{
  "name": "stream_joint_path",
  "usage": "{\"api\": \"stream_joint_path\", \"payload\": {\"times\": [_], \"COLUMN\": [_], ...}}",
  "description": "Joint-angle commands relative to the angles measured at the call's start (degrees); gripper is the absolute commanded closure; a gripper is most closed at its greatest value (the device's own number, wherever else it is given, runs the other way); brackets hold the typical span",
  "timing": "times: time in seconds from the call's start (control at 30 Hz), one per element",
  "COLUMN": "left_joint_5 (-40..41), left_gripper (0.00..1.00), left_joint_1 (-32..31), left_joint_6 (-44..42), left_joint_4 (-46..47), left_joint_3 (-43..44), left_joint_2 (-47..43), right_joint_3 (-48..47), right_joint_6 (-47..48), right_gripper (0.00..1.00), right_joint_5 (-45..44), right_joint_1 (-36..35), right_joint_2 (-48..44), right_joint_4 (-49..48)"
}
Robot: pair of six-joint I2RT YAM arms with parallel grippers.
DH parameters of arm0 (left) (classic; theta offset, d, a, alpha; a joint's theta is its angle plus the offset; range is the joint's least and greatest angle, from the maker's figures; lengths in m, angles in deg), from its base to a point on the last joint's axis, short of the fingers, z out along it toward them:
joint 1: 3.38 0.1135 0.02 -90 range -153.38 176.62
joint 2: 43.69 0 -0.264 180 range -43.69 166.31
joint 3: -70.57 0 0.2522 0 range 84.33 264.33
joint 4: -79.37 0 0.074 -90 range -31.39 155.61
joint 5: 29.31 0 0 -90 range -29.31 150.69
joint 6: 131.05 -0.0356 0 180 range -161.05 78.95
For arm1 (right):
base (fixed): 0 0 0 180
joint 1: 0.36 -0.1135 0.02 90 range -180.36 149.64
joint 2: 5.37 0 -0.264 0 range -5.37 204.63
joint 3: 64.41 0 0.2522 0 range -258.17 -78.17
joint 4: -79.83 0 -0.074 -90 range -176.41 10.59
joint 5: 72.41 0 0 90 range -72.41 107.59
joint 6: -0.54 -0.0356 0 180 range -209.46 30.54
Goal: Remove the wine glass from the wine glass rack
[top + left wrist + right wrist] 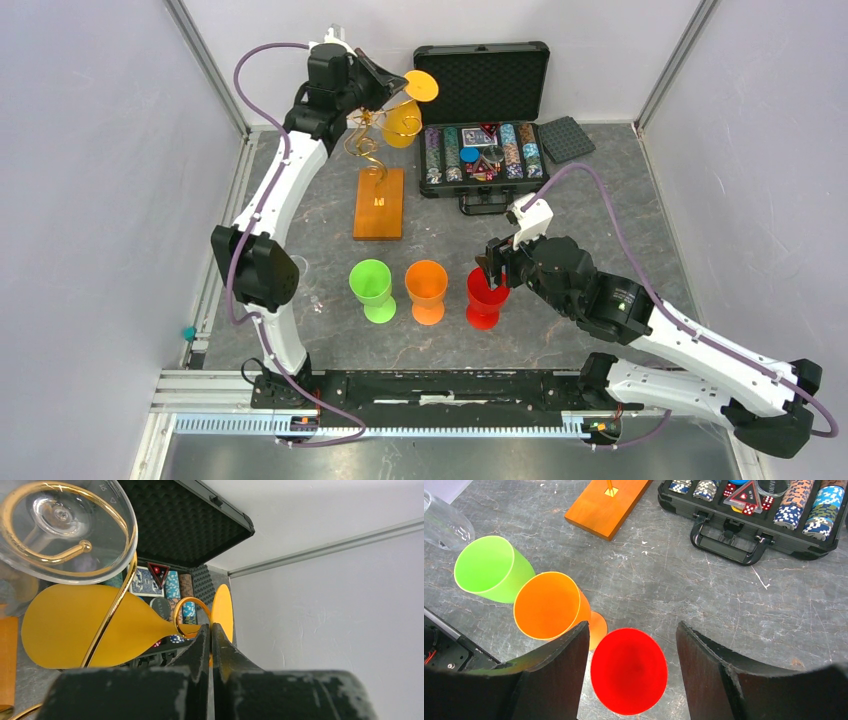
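Note:
The wine glass rack (362, 145) is golden wire on an orange wooden base (380, 203) at the back of the table. A yellow wine glass (402, 125) hangs on it, tilted, its stem through a wire loop (187, 615). My left gripper (392, 92) is shut on the edge of that glass's foot; the wrist view shows the fingertips (210, 628) pinched together on it. A clear glass (65, 525) hangs on another spiral arm. My right gripper (490, 268) is open above a red glass (484, 298), which stands on the table below its fingers (629, 670).
A green glass (372, 288) and an orange glass (427, 290) stand left of the red one. A clear glass (444, 525) lies by the left arm. An open black chip case (482, 150) sits at back right, with a dark pad (566, 138) beside it.

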Motion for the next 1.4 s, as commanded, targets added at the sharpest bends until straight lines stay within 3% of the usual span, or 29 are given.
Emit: {"api": "stream_joint_path", "payload": {"times": [0.0, 0.43, 0.73, 1.13, 1.37], "left_joint_5": [1.55, 1.90, 2.70, 6.34, 9.58], "left_gripper": [0.98, 0.98, 0.98, 0.98, 0.98], "left_joint_1": [-0.50, 1.99, 4.54, 5.08, 5.08], "left_joint_6": [-2.47, 1.79, 3.98, 18.62, 21.35], "left_joint_4": [0.04, 5.55, 8.04, 23.92, 26.63], "left_joint_3": [0.81, -6.12, -8.05, -13.85, -15.26], "left_joint_2": [-4.03, -10.93, -10.80, -8.27, -6.87], "right_joint_3": [0.25, 0.68, 0.94, 0.95, 0.85], "right_joint_6": [0.22, -0.27, -0.59, -0.41, -0.08], "right_gripper": [0.31, 0.31, 0.31, 0.30, 0.30], "right_joint_5": [-1.28, -1.06, -0.98, -1.82, -2.74], "right_joint_1": [-0.19, -0.19, -0.19, -0.19, -0.19], "right_joint_2": [-0.23, -0.90, -1.22, -1.90, -2.52], "right_joint_4": [-2.46, -2.70, -2.86, -2.58, -1.96]}}
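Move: The yellow wine glass already hangs by the stem end in my left fingertips, its middle about 10 cm below, 2 cm left and level front to back. The rack's hub is roughly 6 cm left, 2 cm back and 7 cm lower. The clear glass's middle is some 8 cm left, 2 cm ahead, 10 cm down. From my right hand the yellow glass is about 31 cm ahead, 16 cm left, at equal height. Keeping the yellow glass pinched near its foot, I ease my left hand back and up about 4 cm, then carry it left towards the clear glass, and finally forward again, ending some 6 cm to the left. Late on I roll the wrist nearly 20 degrees, its left side dipping, and swing it a little counter-clockwise. ##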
